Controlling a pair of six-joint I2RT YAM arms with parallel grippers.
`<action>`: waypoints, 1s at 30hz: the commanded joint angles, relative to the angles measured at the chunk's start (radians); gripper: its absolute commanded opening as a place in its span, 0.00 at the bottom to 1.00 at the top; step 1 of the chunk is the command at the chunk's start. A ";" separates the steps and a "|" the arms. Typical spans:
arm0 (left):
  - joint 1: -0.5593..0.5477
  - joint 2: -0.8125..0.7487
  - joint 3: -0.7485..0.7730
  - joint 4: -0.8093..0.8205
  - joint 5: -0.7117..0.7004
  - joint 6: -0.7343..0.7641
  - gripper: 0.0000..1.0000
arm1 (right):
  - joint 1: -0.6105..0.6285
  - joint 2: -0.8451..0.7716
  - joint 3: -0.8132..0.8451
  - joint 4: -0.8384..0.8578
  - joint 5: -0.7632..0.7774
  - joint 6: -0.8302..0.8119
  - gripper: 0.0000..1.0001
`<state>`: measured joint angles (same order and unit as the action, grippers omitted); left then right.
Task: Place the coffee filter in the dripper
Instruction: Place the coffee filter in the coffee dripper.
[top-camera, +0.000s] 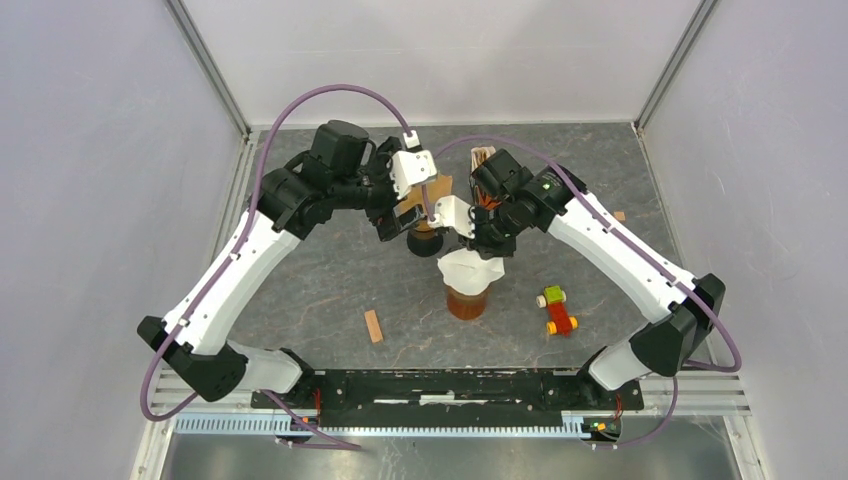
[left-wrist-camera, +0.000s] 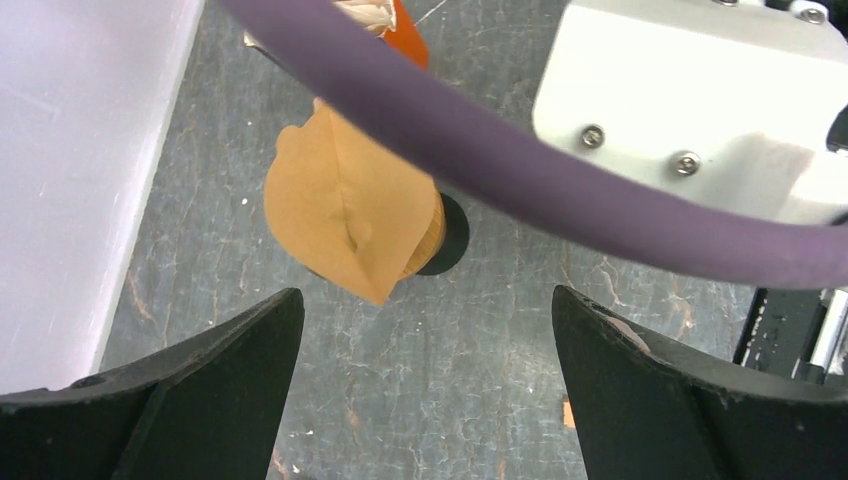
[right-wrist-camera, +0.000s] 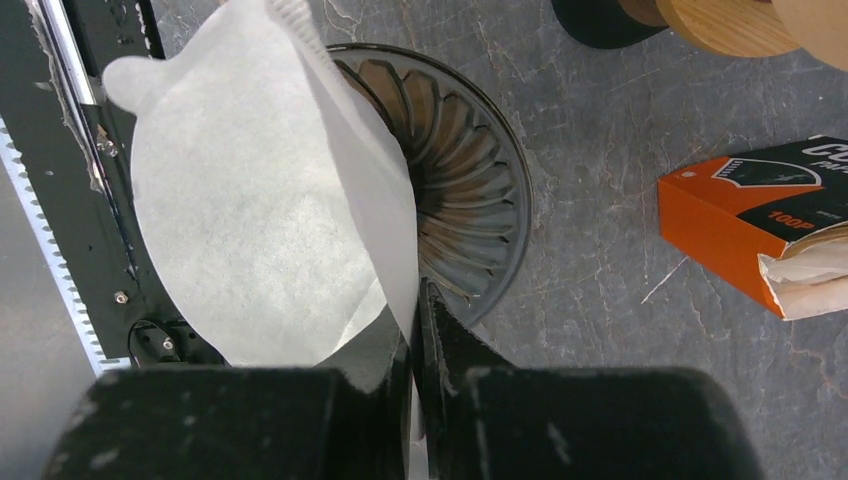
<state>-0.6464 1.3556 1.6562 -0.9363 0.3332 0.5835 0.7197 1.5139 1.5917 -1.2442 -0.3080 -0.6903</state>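
The white paper coffee filter (right-wrist-camera: 250, 220) stands on edge over the ribbed amber glass dripper (right-wrist-camera: 460, 190), covering its left half. My right gripper (right-wrist-camera: 413, 310) is shut on the filter's edge, with the paper pinched between the two jaws. From above, the filter (top-camera: 470, 268) sits on top of the dripper (top-camera: 467, 302) just below the right gripper (top-camera: 478, 240). My left gripper (left-wrist-camera: 428, 310) is open and holds nothing. It hovers over bare table, just short of a brown paper cone (left-wrist-camera: 345, 205).
The brown cone sits on a wooden stand with a black base (left-wrist-camera: 455, 240). An orange filter box (right-wrist-camera: 750, 215) lies behind the dripper. A small toy (top-camera: 556, 310) and a wooden block (top-camera: 373, 326) lie toward the front. A purple cable (left-wrist-camera: 560, 185) crosses the left wrist view.
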 joint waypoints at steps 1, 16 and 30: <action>0.031 -0.051 -0.012 0.073 -0.008 -0.029 1.00 | 0.014 0.014 0.049 -0.006 0.023 -0.013 0.12; 0.051 -0.062 -0.020 0.106 -0.019 -0.055 1.00 | 0.029 -0.002 0.087 0.033 0.085 0.006 0.50; 0.095 -0.105 -0.029 0.154 -0.042 -0.105 1.00 | 0.029 -0.010 -0.064 0.194 0.077 0.073 0.63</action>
<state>-0.5709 1.3010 1.6291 -0.8330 0.3096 0.5255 0.7444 1.5101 1.5414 -1.1294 -0.2264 -0.6479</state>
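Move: Just to the left and back of the right fingertips is the dripper: about 4 cm left, 3 cm back and 7 cm below them, with the white filter they pinch draped over its mouth. The black stand with the brown filter is some 9 cm ahead and 13 cm left, the filter box about 15 cm ahead and nearly in line. From the left hand the dripper lies roughly 11 cm right, 8 cm back and 18 cm below. Opening its fingers from nearly shut to over half wide, the right hand lets go of the white filter's edge above the dripper while easing about 2 cm forward; it rises slightly in between and sinks again at the end, its fingertips swinging forward a few degrees. The left hand, empty and wide open, draws about 4 cm up, forward and left, away from the dripper. ##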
